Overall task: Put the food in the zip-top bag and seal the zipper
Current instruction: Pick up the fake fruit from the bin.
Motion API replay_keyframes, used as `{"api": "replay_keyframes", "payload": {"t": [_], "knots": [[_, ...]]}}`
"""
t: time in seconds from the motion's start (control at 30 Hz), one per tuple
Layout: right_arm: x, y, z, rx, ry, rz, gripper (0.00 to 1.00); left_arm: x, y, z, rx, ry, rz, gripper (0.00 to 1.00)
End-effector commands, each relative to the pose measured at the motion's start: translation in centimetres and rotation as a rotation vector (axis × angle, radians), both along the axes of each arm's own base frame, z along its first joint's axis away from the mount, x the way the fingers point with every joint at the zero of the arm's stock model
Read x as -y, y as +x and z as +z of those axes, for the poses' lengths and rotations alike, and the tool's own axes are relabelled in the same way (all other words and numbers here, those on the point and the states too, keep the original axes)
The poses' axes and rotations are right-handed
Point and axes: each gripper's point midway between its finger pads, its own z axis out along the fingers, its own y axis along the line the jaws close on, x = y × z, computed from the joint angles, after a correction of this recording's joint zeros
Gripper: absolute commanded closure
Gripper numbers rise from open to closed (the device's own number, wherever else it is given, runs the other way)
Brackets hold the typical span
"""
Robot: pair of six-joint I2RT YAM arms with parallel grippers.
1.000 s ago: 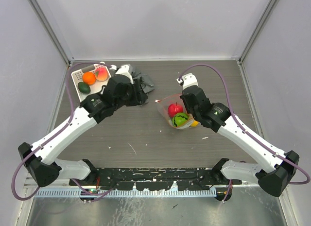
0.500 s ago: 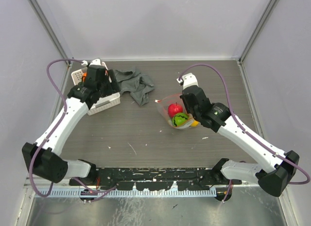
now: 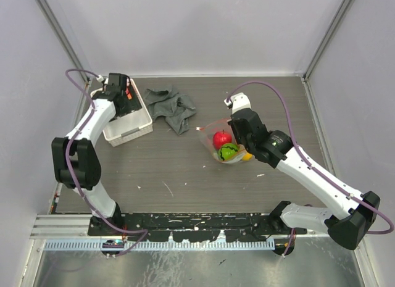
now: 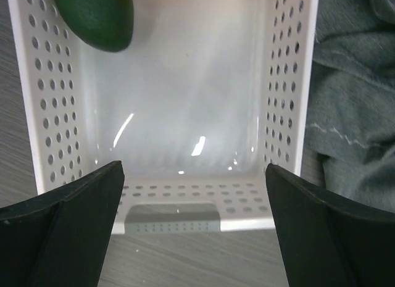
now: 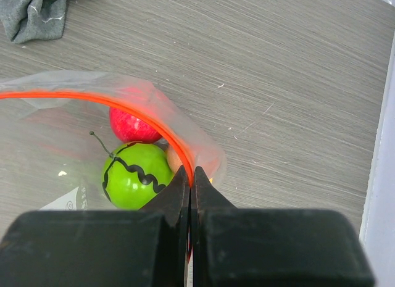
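The clear zip-top bag lies right of centre, its mouth held up. My right gripper is shut on the bag's rim at the orange zipper. Inside the bag are pieces of food: a red fruit, a bright green one with a black wavy line and a brown one; a yellow bit shows too. My left gripper hangs open over the near end of the white basket, nothing between its fingers. A dark green fruit lies in the basket's far left corner.
A crumpled grey cloth lies just right of the basket, between it and the bag. The basket stands at the table's back left, close to the left wall. The right arm stretches across the right half of the table.
My left arm has swung from beside the cloth back over the basket at the far left, and its jaws have opened wide. The right gripper and the bag have stayed put.
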Motion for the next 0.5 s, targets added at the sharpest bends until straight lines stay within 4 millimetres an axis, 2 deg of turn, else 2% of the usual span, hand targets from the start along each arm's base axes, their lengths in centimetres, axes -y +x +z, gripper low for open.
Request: {"api": "replay_keyframes", "payload": {"t": [0.0,0.23,0.47], "knots": [[-0.4,0.5,1.6,0.059,0.057,0.000,1.00,-3.0,3.0,2.1,0.069,0.091,0.075,0.02],[-0.6,0.7,0.9,0.041,0.036,0.007,1.00,-7.8,5.3,-0.4,0.006,0.180,0.158,0.02],[-0.4,0.7,0.4,0.039,0.025,0.004,1.00,-10.4,7.5,-2.7,-0.036,0.210,0.176,0.02]]}}
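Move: The dark green avocado in the bin lies about 11 cm to the left hand's left, some 7 cm ahead and around 10 cm below it. The orange is roughly 12 cm ahead and 8 cm to the left, the peach about 14 cm ahead and 3 cm to the left, both about 10 cm down. From the right hand the avocado lies some 47 cm to the left, 20 cm ahead and 19 cm lower. Sweep the left gripper across the bin towards the avocado: about 9 cm to the left and some 6 cm forward together, sinking 4 cm on the way, with the drop steepening at the end. Let the wrist swing its fingertips to the left by 10 degrees or so, and keep the empty fingers wide open. ##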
